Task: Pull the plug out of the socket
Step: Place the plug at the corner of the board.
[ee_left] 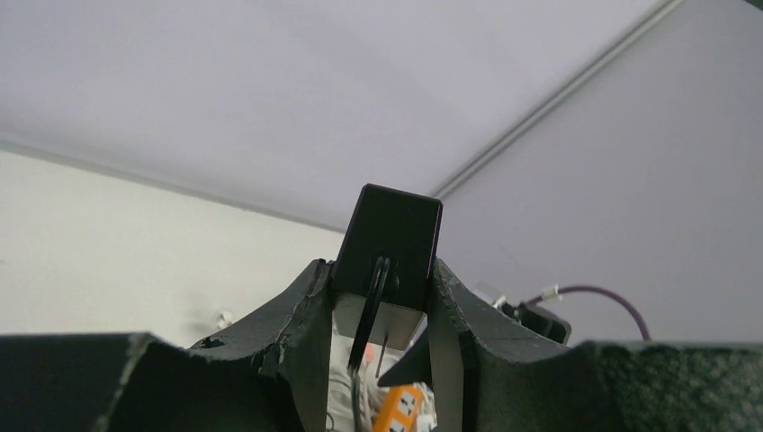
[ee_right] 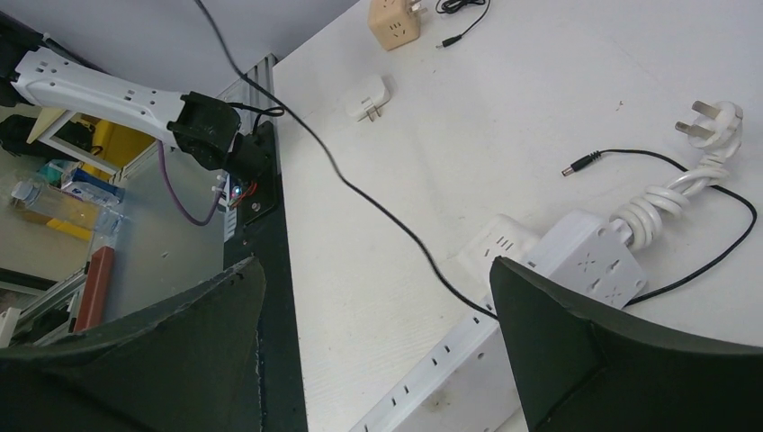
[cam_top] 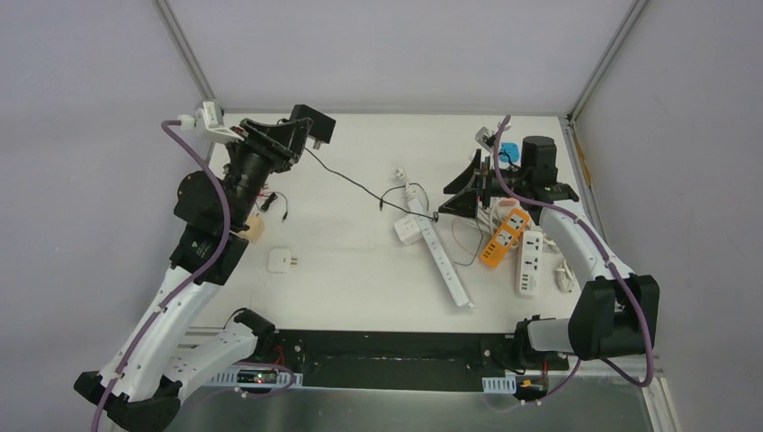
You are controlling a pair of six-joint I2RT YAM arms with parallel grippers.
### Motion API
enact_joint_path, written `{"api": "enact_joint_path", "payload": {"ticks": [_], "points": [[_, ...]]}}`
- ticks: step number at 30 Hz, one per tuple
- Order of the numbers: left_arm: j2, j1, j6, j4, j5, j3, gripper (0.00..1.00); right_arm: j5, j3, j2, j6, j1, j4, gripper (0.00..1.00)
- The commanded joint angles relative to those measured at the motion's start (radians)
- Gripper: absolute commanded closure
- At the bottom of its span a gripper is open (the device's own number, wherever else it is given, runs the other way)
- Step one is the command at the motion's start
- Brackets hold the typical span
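A black plug (cam_top: 313, 124) is clamped between the fingers of my left gripper (cam_top: 301, 135), lifted over the table's back left corner. In the left wrist view the plug (ee_left: 396, 238) sticks up between the two pads of the left gripper (ee_left: 378, 270), and in the top view its thin black cable (cam_top: 360, 184) trails right toward the long white socket strip (cam_top: 441, 256). My right gripper (cam_top: 463, 193) hovers open just right of the strip's far end. From the right wrist, the strip (ee_right: 450, 369) and cable (ee_right: 360, 193) lie between the wide-apart fingers of the right gripper (ee_right: 378, 270), which hold nothing.
An orange power strip (cam_top: 504, 236) and a white one (cam_top: 529, 263) lie at the right. A white cube socket (ee_right: 585, 247) sits by the long strip, which has a coiled white cord and three-pin plug (ee_right: 715, 126). A white adapter (cam_top: 281, 261) and a beige cube (cam_top: 255, 229) lie at the left.
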Motion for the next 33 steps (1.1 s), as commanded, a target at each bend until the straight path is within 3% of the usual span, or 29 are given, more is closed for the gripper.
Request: {"api": "enact_joint_path", "payload": {"ticks": [1, 14, 26, 33], "points": [[0.050, 0.014, 0.076, -0.040, -0.110, 0.153, 1.00, 0.000, 0.006, -0.019, -0.007, -0.007, 0.044, 0.00], [0.284, 0.034, 0.222, -0.148, -0.215, 0.616, 1.00, -0.003, 0.003, -0.003, 0.007, -0.005, 0.052, 0.00], [0.589, 0.049, 0.432, -0.378, -0.284, 1.309, 1.00, 0.091, -0.015, 0.009, -0.027, 0.007, 0.053, 0.00], [0.621, 0.049, 0.487, -0.372, -0.320, 1.428, 1.00, 0.213, -0.122, -0.006, -0.103, 0.033, 0.193, 0.00]]}}
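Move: The left gripper holds the black plug high up. The far-left part of the board where it is to go, marked by the red plug, is about 32 cm ahead, 22 cm left and 43 cm below. The black plug on the board is about 27 cm ahead and 23 cm left, the pink plug about 21 ahead and 20 left, the beige plug about 9 ahead and 19 left. From the open right gripper, the red plug is some 32 cm ahead, 48 left and 22 below. Raise the left gripper, still gripping the plug, by some 28 cm, well clear of the board, carrying it about 9 cm left. Let it ease 4 cm forward, then back again, while it swings counter-clockwise and tips its fingers upward, drawing the trailing cable up. Keep the empty right gripper open and still, then dip it about 3 cm at the end. ##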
